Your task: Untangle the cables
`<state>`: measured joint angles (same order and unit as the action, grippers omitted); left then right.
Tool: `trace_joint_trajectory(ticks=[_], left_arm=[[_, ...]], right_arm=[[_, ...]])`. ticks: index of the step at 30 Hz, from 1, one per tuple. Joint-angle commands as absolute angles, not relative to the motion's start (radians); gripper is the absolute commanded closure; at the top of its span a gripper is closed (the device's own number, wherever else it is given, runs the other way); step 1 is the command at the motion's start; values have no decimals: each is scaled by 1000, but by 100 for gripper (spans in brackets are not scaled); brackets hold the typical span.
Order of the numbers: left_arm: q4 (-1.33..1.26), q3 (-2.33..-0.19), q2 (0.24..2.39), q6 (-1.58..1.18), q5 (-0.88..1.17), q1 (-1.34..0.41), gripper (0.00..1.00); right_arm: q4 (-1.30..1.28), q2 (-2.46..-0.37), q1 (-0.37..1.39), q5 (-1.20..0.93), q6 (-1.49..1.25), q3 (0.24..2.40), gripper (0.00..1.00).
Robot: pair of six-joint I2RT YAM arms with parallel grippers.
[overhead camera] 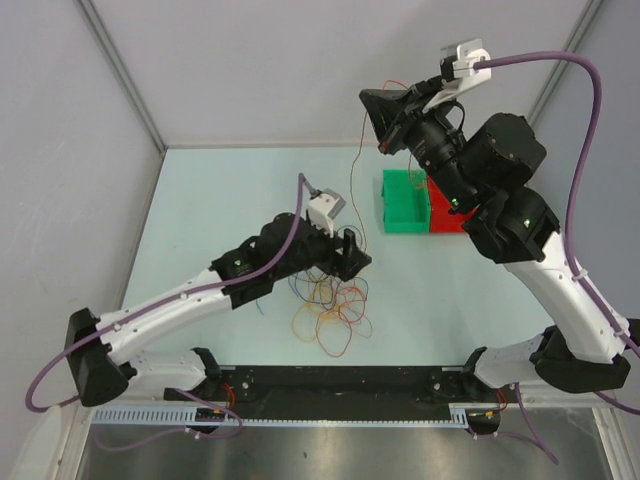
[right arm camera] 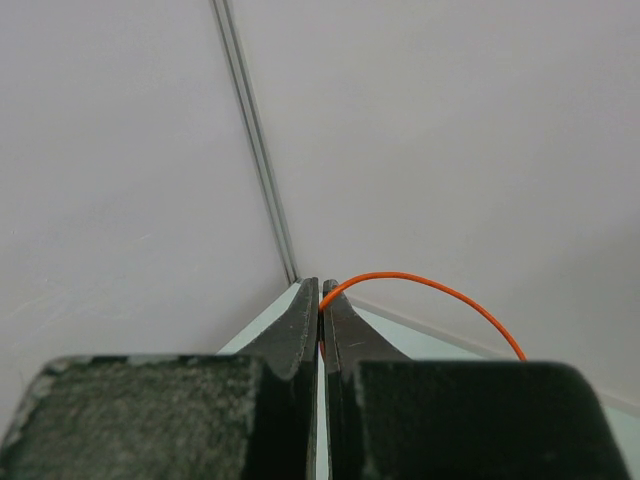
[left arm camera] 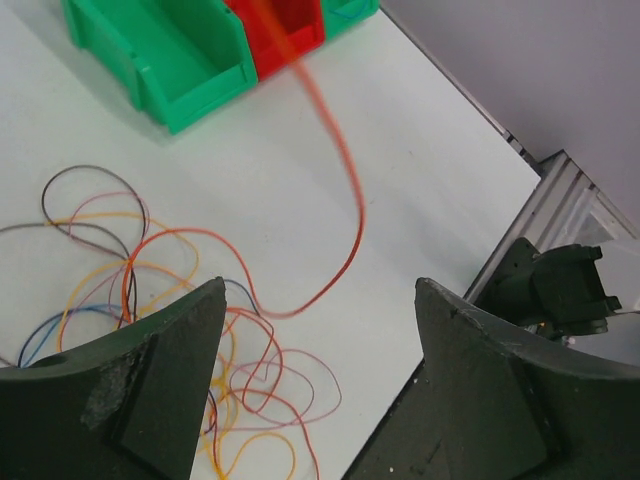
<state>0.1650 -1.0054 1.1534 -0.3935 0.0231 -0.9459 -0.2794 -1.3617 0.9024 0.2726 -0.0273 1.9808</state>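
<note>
The cables point(overhead camera: 332, 305) lie in a loose tangle of orange, red, blue and dark loops on the table in front of the left arm. My left gripper point(overhead camera: 352, 255) hovers high above the tangle's far edge, open, with nothing between its fingers. In the left wrist view the loops point(left arm camera: 150, 290) spread to the left of and between the open jaws point(left arm camera: 318, 300). One orange-red cable point(left arm camera: 345, 170) rises out of the pile. My right gripper point(overhead camera: 372, 112) is raised high at the back, shut on that orange cable point(right arm camera: 430, 285), which arcs off to the right from its fingertips point(right arm camera: 321, 290).
A green bin point(overhead camera: 405, 200) and a red bin point(overhead camera: 445, 215) stand side by side at the back right, below the right arm. In the left wrist view they appear as the green bin point(left arm camera: 150, 50) and red bin point(left arm camera: 285, 30). The table's right edge point(left arm camera: 500, 130) is close.
</note>
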Motion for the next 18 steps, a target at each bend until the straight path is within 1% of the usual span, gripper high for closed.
trace_joint_trajectory(ticks=[1,3,4,5,7,8,10,13,14,16,17,18], left_arm=[[118,-1126,1267,-324,-86,-1017,21],[129,-1173,1317,-324,-133,-1029,40],[143,-1189,1339,-322,-141,-1038,48],[152,-1218,1379,-322,-152,-1043,68],[185,-1247,1403,-322,-175,-1060,97],[205,-1279,1417,-325,-190,-1066,100],[259,-1314,1417,-331,-209,-1074,100],[388,-1435,1399,-353,-207,-1074,100],[423,-1510,1396,-356,-193,-1074,100],[529,-1595,1391,-362,-173,-1074,100],[563,-1677,1391,-365,-166,-1072,100],[621,-1716,1393,-373,-160,-1074,100]], right_arm=[[-255,-1302,890,265,-35,1962,100],[-256,-1290,885,267,-35,1953,100],[-256,-1276,878,267,-35,1947,100],[-256,-1272,874,267,-37,1938,100],[-264,-1255,867,268,-37,1925,100],[-264,-1249,861,273,-38,1907,100],[-267,-1224,850,282,-40,1881,100],[-264,-1192,830,305,-58,1786,100],[-264,-1169,819,314,-75,1760,100],[-273,-1152,802,314,-110,1680,100],[-278,-1137,781,296,-132,1657,100],[-287,-1129,770,279,-181,1608,100]])
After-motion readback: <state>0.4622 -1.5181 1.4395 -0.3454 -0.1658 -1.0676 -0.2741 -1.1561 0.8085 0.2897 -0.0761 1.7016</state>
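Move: The red cable hangs from the right gripper's closed fingertips, and its low bend, the spot to pinch, lies about 5 cm to the right of the open left fingers, 2 cm ahead and 1 cm lower. From the left hand, the tangled pile is roughly 7 cm ahead, 4 cm left and 25 cm below; the nearer green bin is some 33 cm ahead, 18 cm right and 24 cm below. From the right hand, that bend is about 30 cm below, 4 cm back, straight under sideways. The left hand reaches about 5 cm to its right with its fingers open around the hanging red cable, shuts them fully so the tips pinch it, then turns sharply upward and climbs some 7 cm with the strand. The right hand keeps its closed pinch higher up on the same cable and eases about 5 cm to the right, sinking roughly 5 cm late on, towards the left hand's height. ##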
